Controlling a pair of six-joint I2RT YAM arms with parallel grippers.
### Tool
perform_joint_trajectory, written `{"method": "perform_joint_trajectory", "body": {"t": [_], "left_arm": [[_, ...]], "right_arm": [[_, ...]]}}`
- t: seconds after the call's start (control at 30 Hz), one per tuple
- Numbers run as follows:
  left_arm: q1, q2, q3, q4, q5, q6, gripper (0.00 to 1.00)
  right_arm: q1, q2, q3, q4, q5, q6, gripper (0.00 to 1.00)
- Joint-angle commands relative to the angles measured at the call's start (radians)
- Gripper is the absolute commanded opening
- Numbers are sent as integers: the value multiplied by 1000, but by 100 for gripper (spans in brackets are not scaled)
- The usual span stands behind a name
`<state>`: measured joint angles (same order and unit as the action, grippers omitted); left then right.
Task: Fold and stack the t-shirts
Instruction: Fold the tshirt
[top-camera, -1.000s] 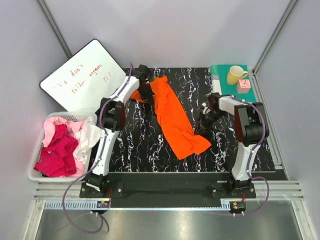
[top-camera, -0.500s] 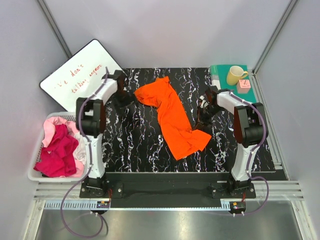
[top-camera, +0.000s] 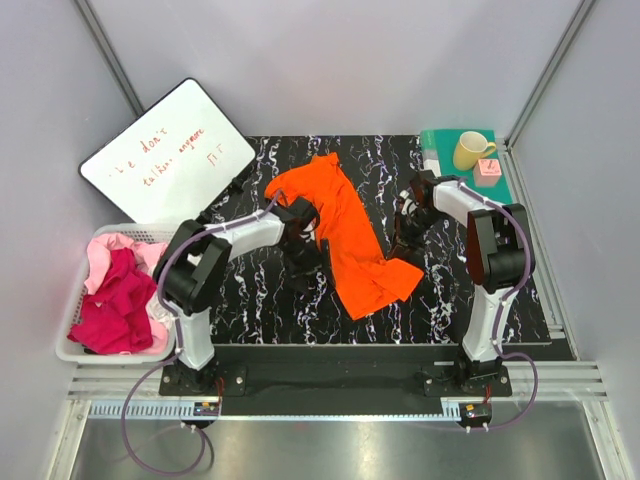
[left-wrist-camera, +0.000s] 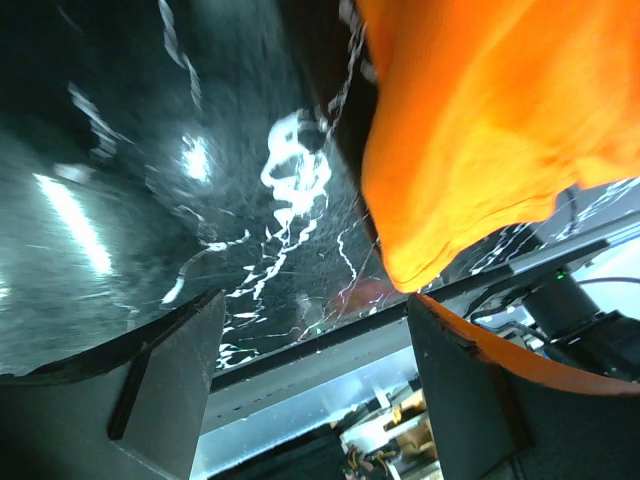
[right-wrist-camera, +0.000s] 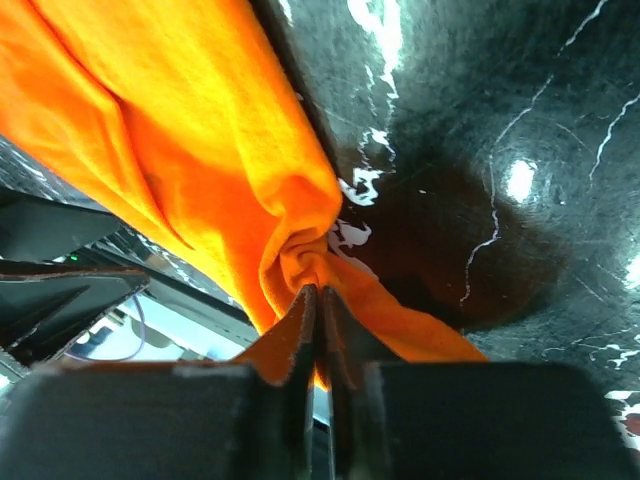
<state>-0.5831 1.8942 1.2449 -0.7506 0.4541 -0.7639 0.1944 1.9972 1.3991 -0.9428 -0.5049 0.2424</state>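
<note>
The bright orange t-shirt (top-camera: 345, 235) lies stretched diagonally on the black marbled table, crumpled at its far end. My left gripper (top-camera: 305, 268) hovers open just left of the shirt's middle. In the left wrist view the left gripper (left-wrist-camera: 315, 350) holds nothing, and the orange t-shirt (left-wrist-camera: 480, 130) lies past its right finger (left-wrist-camera: 480, 400). My right gripper (top-camera: 402, 248) sits at the shirt's right edge. The right wrist view shows the right gripper (right-wrist-camera: 320, 300) shut on a bunched fold of the orange t-shirt (right-wrist-camera: 200, 130). Magenta and pale pink t-shirts (top-camera: 120, 290) lie heaped in a basket.
The white basket (top-camera: 100, 357) stands off the table's left side. A whiteboard (top-camera: 165, 160) leans at the back left. At the back right, a teal mat (top-camera: 440, 140) carries a yellow mug (top-camera: 470, 150) and a pink block (top-camera: 488, 170).
My left gripper let go of the shirt's far corner, opened, swung out left, then came back low beside the shirt's middle. The right gripper stayed pinched on the right edge.
</note>
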Motion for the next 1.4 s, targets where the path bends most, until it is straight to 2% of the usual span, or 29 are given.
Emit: {"method": "perform_joint_trajectory", "body": {"t": [0.0, 0.1, 0.17, 0.27, 0.43, 0.63, 0.7, 0.73, 0.8, 0.83, 0.87, 0.97, 1.13, 1.37], "left_arm": [[-38, -60, -30, 80, 20, -75, 78], [-75, -47, -32, 97, 0, -90, 78], [-102, -34, -25, 125, 1, -97, 78], [-135, 12, -2, 160, 15, -107, 77], [-162, 95, 37, 192, 24, -136, 74], [-198, 161, 39, 214, 31, -166, 69], [-204, 177, 28, 217, 35, -170, 63], [-208, 180, 21, 218, 37, -176, 50], [-212, 181, 2, 218, 40, -175, 33], [-212, 178, -7, 218, 35, -176, 8], [-212, 166, -18, 218, 34, -175, 0], [-210, 125, -48, 206, 23, -164, 0], [-204, 39, -79, 91, -29, -106, 0], [-153, -108, -165, -44, -32, -52, 0]], "right_arm": [[-1, -20, -40, -42, 48, 0, 19], [-1, -41, -71, -54, 97, 1, 41], [-3, -54, -84, -51, 127, 6, 45], [-3, -48, -78, -56, 181, 17, 57], [-15, -17, -19, -63, 249, 26, 67], [-30, 2, 77, -85, 304, 20, 71], [-39, 3, 96, -88, 312, 15, 72], [-44, 3, 100, -90, 315, 14, 72], [-53, 5, 104, -90, 318, 6, 73], [-56, 8, 103, -90, 316, 0, 74], [-58, 8, 101, -90, 312, -2, 74], [-58, 5, 87, -90, 296, -12, 74], [-58, -8, 67, -90, 276, -34, 74], [-58, -6, 66, -90, 220, -46, 74]]}}
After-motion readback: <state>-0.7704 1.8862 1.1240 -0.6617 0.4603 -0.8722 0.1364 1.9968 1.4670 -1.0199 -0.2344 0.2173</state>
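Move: The t-shirt's near-left corner lies about 7 cm back from the open left hand and 8 cm to its right, roughly 3 cm lower. The right gripper, some 16 cm to the left hand's right and 3 cm farther out, still pinches the shirt's right edge. From that right hand, the near-left corner is about 10 cm back and 8 cm left, while the shirt's near-right corner is some 4 cm back and 6 cm right. The shirt's near-left corner is pinched by the left fingers after that hand goes about 8 cm right and 4 cm back, sinking a little; they keep hold and draw it some 5 cm left and farther back. Meanwhile the right fingers open off the right edge, dipping back and down about 3 cm, then moving forward and right to bare table. ##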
